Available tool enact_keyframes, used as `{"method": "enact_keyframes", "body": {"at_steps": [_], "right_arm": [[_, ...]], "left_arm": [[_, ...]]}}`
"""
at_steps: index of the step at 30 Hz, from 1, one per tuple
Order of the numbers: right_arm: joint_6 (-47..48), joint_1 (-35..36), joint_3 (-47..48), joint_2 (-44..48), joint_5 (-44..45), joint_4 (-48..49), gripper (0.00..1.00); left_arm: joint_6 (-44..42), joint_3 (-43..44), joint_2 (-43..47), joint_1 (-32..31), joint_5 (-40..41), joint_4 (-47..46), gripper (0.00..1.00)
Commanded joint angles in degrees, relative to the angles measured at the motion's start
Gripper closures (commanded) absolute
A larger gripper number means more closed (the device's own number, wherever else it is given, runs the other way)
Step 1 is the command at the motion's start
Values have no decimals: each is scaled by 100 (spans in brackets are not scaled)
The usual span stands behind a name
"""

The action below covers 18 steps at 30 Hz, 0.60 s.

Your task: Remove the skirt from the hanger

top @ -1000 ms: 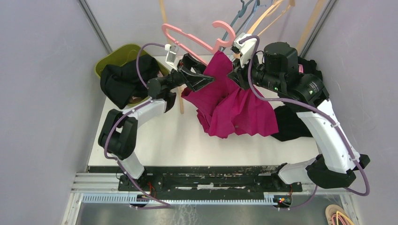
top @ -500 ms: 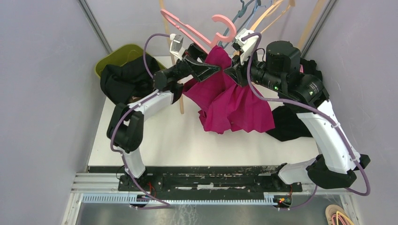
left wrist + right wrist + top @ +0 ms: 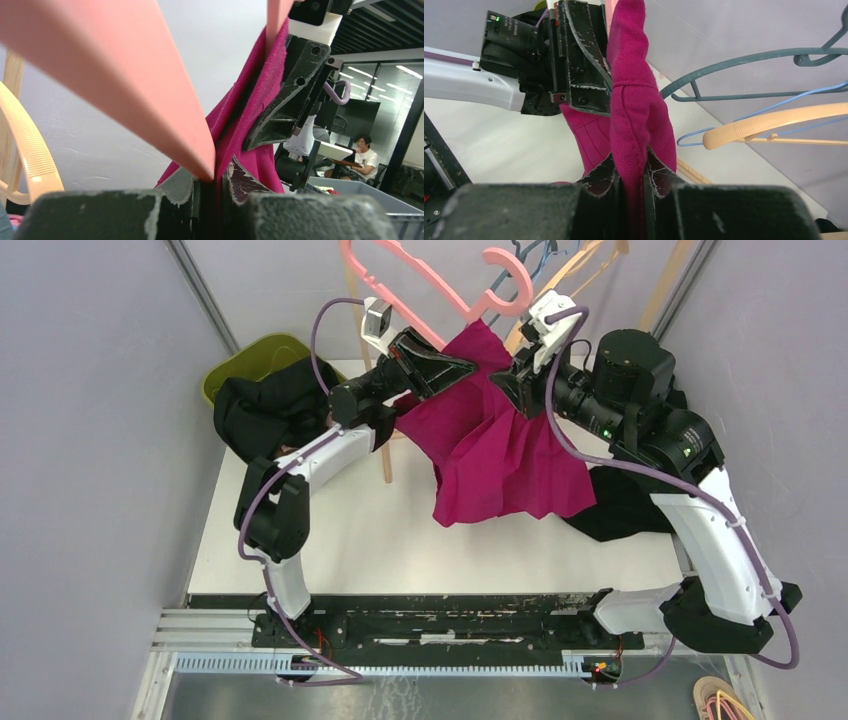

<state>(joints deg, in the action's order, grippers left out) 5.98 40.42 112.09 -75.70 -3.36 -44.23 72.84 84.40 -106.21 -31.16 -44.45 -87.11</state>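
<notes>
The magenta skirt (image 3: pixel 500 450) hangs bunched between both grippers, its lower folds over the white table (image 3: pixel 330 540). The pink hanger (image 3: pixel 400 285) rises above it toward the back wall, hook (image 3: pixel 505 275) to the right. My left gripper (image 3: pixel 468 365) is shut; in the left wrist view the hanger's arm (image 3: pixel 125 65) tapers into the left gripper (image 3: pixel 218 175), skirt cloth (image 3: pixel 260 100) pressed beside it. My right gripper (image 3: pixel 505 388) faces it closely. In the right wrist view the right gripper (image 3: pixel 630 160) is shut on a thick fold of the skirt (image 3: pixel 634 105).
A green bin (image 3: pixel 245 355) at the back left holds black clothes (image 3: pixel 265 410). Another black garment (image 3: pixel 620 505) lies at the right under the right arm. Several other hangers (image 3: pixel 560 270) hang at the back, among them a teal hanger (image 3: pixel 744 65) and a beige hanger (image 3: pixel 774 122).
Both arms have risen, lifting skirt and hanger higher. The left gripper's jaws have come together on the hanger's arm.
</notes>
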Motion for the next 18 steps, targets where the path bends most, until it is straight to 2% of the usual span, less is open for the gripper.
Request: {"method": "enact_keyframes", "body": {"at_steps": [1, 5, 8, 9, 13, 15, 18], "right_arm": [[-36, 134, -89, -248, -194, -81, 99], [-18, 138, -129, -247, -47, -78, 99], [137, 135, -186, -226, 299, -60, 99], [217, 137, -213, -203, 397, -37, 97], [411, 133, -518, -29, 458, 270, 63], [433, 133, -507, -52, 367, 259, 54], [455, 136, -379, -145, 336, 159, 49]], "left_arm": [[-125, 495, 264, -244, -695, -297, 97], [-509, 154, 583, -250, -432, -107, 97], [-745, -39, 815, -255, -521, 218, 97], [-869, -154, 904, -251, -561, 362, 97], [-1166, -637, 1161, -252, -546, 462, 97], [-1121, -738, 1202, -251, -559, 368, 97], [-1028, -761, 1203, -252, -605, 242, 97]]}}
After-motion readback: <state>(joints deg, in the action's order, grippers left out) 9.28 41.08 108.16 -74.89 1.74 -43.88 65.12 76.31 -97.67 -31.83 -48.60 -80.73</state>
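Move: The left gripper already pinches the fuchsia skirt's waistband against the pink hanger, whose body lies about 5 cm ahead, 4 cm left and 5 cm above it. The right gripper also holds the waistband, with the skirt's body some 12 cm below it and 2 cm back. From the right gripper, the pink hanger is about 5 cm ahead, 7 cm left and 5 cm up, and a wooden hanger on the rack is roughly 12 cm ahead, 5 cm right, at a like height. Keep the left fingers shut on waistband and hanger; hold nearly still at first, then draw them back about 2.5 cm, sinking slightly. Ease the right gripper a centimetre right and forward with the cloth still pinched, then open its fingers to about half and drop it some 2 cm along the skirt, letting go of the waistband. ##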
